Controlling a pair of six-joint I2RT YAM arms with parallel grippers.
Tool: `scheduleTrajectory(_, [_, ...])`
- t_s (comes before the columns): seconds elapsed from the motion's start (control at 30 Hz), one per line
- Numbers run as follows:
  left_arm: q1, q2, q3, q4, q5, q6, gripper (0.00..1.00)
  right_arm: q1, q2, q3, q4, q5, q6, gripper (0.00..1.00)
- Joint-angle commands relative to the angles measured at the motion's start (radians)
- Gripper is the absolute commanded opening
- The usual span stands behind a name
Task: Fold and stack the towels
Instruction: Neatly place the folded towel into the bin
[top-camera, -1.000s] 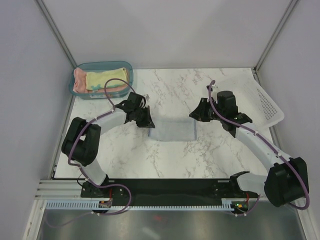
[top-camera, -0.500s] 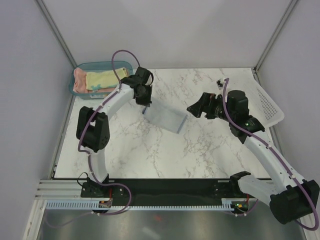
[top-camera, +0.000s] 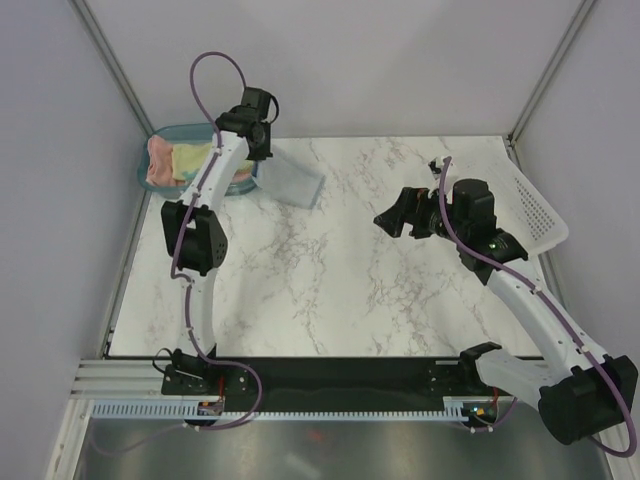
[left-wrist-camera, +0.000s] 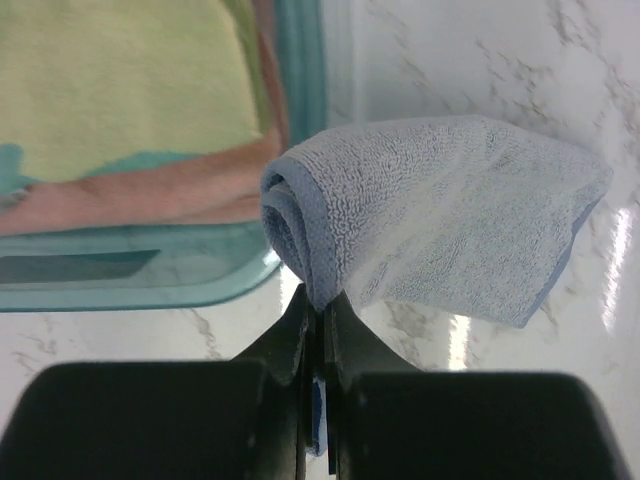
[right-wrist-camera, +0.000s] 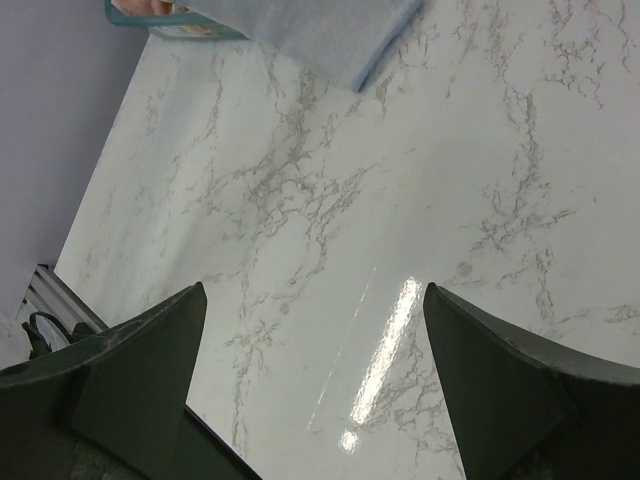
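A folded light blue towel (top-camera: 290, 183) hangs in the air just right of the teal bin (top-camera: 168, 138), pinched at one folded edge by my left gripper (top-camera: 262, 152). In the left wrist view the blue towel (left-wrist-camera: 440, 215) droops from the shut left gripper (left-wrist-camera: 320, 305). The bin holds a folded pale yellow towel (left-wrist-camera: 120, 90) lying on a salmon-pink towel (left-wrist-camera: 150, 190). My right gripper (top-camera: 398, 218) hovers open over the middle of the marble table, its fingers (right-wrist-camera: 130, 370) wide apart with nothing between them. A corner of the blue towel (right-wrist-camera: 330, 35) shows at the top of the right wrist view.
A white perforated basket (top-camera: 530, 205) stands at the table's right edge, behind my right arm. Grey walls close in the back and both sides. The marble tabletop (top-camera: 330, 290) lies between the two arms.
My left gripper lifted the blue towel off the table and carried it back and left to the bin's side. My right gripper opened wide and rose a little.
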Motion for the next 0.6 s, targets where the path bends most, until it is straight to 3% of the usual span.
scheduleTrajectory(0.0, [0.065,0.016,0.077,0.036,-0.092,0.083,0.02,0.0,0.004,0.05,0.001,-0.012,-0.035,0.98])
scheduleTrajectory(0.3, [0.186,0.045,0.028,0.233,-0.237,0.209,0.02,0.0,-0.023,0.027,-0.012,0.004,-0.051,0.98])
scheduleTrajectory(0.57, [0.289,0.076,0.04,0.332,-0.159,0.154,0.02,0.014,-0.033,0.015,-0.035,0.011,-0.069,0.98])
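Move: The left hand grips one edge of the folded blue-grey towel, which trails off to its right, and hangs just outside the right end of the teal bin. The bin's middle lies about 24 cm to its left, some 12 cm farther ahead and roughly 12 cm below. The yellow towel in the bin is about 20 cm left and 12 cm ahead, the pink towel's bunched end about 39 cm left and 12 cm ahead. From the right hand, the bin's middle is around 66 cm left and 35 cm ahead. The left hand sweeps the pinched towel edge about 17 cm to the left and some 6 cm forward, almost level, from beside the bin's right end to above the yellow towel inside it, slowing towards the end. As it goes, the wrist turns about 15 degrees counter-clockwise, with its left side rising and the fingers tipping up some 10 degrees each, while the shut fingers keep their hold on the towel. ##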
